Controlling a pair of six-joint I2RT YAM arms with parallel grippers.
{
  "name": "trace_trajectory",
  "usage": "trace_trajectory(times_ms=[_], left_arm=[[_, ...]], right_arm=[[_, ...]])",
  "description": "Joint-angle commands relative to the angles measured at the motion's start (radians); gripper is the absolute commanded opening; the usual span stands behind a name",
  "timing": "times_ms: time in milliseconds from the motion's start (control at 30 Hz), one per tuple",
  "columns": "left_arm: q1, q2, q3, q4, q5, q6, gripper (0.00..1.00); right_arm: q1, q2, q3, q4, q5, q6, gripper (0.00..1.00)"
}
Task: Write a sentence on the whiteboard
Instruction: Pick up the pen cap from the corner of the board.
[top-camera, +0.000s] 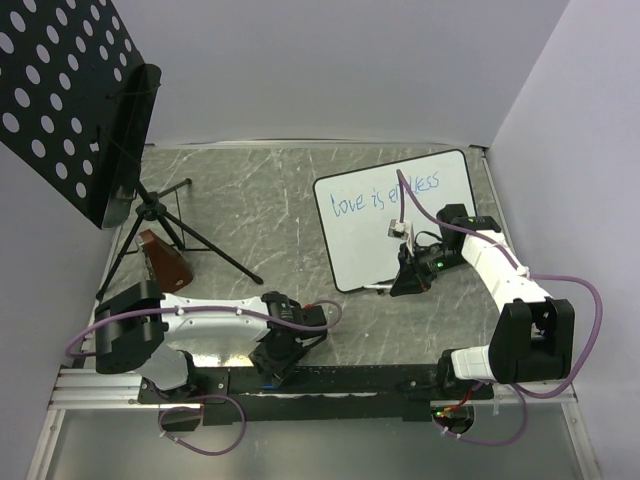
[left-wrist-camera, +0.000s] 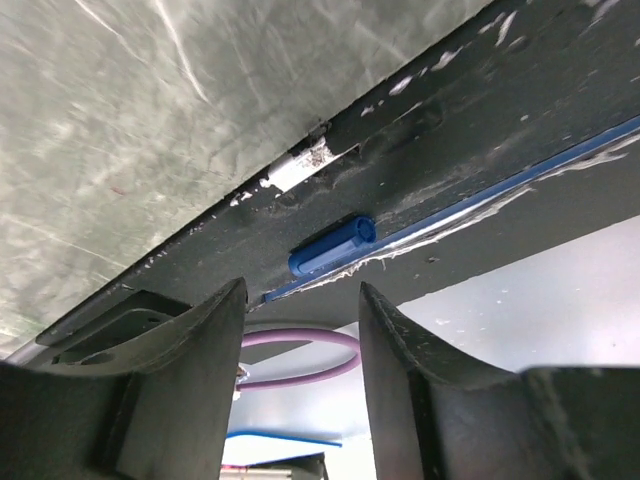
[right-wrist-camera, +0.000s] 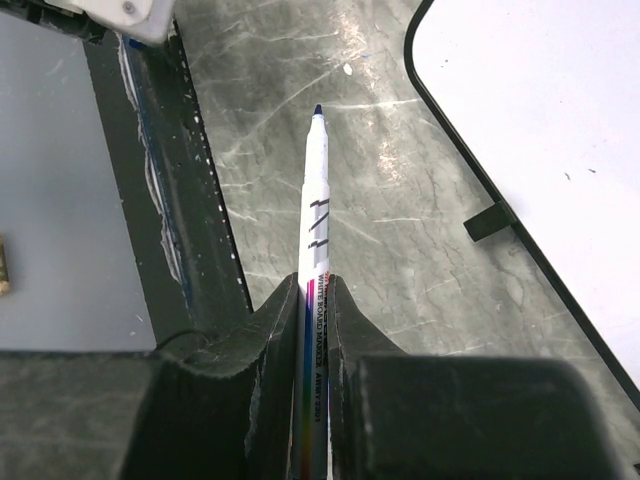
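Observation:
The whiteboard (top-camera: 360, 250) lies flat at the back right of the table, and its corner shows in the right wrist view (right-wrist-camera: 540, 110). On it is the sentence (top-camera: 350, 205) in blue handwriting, partly hidden by a purple cable. My right gripper (top-camera: 408, 280) (right-wrist-camera: 316, 290) hovers just off the board's near edge, shut on a white whiteboard marker (right-wrist-camera: 316, 200) whose blue tip points at the grey table. My left gripper (top-camera: 272, 365) (left-wrist-camera: 302, 300) hangs low over the black rail at the near edge, its jaws apart with nothing between them. A blue marker cap (left-wrist-camera: 332, 246) lies on that rail just beyond the fingers.
A black perforated panel (top-camera: 70, 100) on a tripod stand (top-camera: 160, 215) fills the back left, with a brown object (top-camera: 165, 260) at its feet. The black mounting rail (top-camera: 330, 380) runs along the near edge. Purple cables loop around both arms. Walls close in the back and right.

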Motion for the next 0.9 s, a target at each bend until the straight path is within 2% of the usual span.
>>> trace_trajectory(times_ms=[0,400,433,500,600,633,733,867], left_arm=[[-0.004,0.008,-0.033,0.034,0.054,0.032,0.52],[-0.006,0.092,-0.054,0.133,0.095,0.055,0.49],[-0.004,0.102,-0.057,0.136,0.101,0.055,0.41],[-0.004,0.132,-0.064,0.129,0.1,0.052,0.38],[-0.004,0.146,-0.074,0.12,0.088,0.04,0.25],[-0.004,0.145,-0.071,0.111,0.073,0.035,0.18],[-0.006,0.129,-0.058,0.097,0.04,0.021,0.08],[0.011,0.094,-0.018,0.103,-0.012,0.004,0.01]], right_arm=[[-0.015,-0.04,0.021,-0.022,-0.046,-0.049,0.0],[-0.026,-0.043,0.026,-0.036,-0.057,-0.058,0.0],[-0.028,-0.045,0.026,-0.04,-0.058,-0.061,0.0],[-0.031,-0.045,0.026,-0.043,-0.06,-0.066,0.0],[-0.032,-0.045,0.028,-0.048,-0.064,-0.069,0.0],[-0.034,-0.045,0.028,-0.05,-0.064,-0.069,0.0],[-0.034,-0.046,0.029,-0.051,-0.066,-0.07,0.0],[-0.034,-0.049,0.029,-0.051,-0.067,-0.069,0.0]])
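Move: The pen cap lies on the black rail at the table's near edge, almost under the left hand's open fingers: about 1 cm back and 3 cm below, level sideways. A small white patch on the rail's edge is roughly 3 cm ahead of the left hand and 2 cm to its right; the blue strip runs 2 cm or so behind. From the right hand the cap is about 28 cm left, 20 cm back and 12 cm lower. Down by about 3 cm, easing back a little on the way, the left hand sinks towards the pen cap on the rail with its half-open fingers pointing almost straight down. From midway they close, finishing after the descent has stopped, and pinch the cap between their tips. The right hand stays put, still gripping the marker. ##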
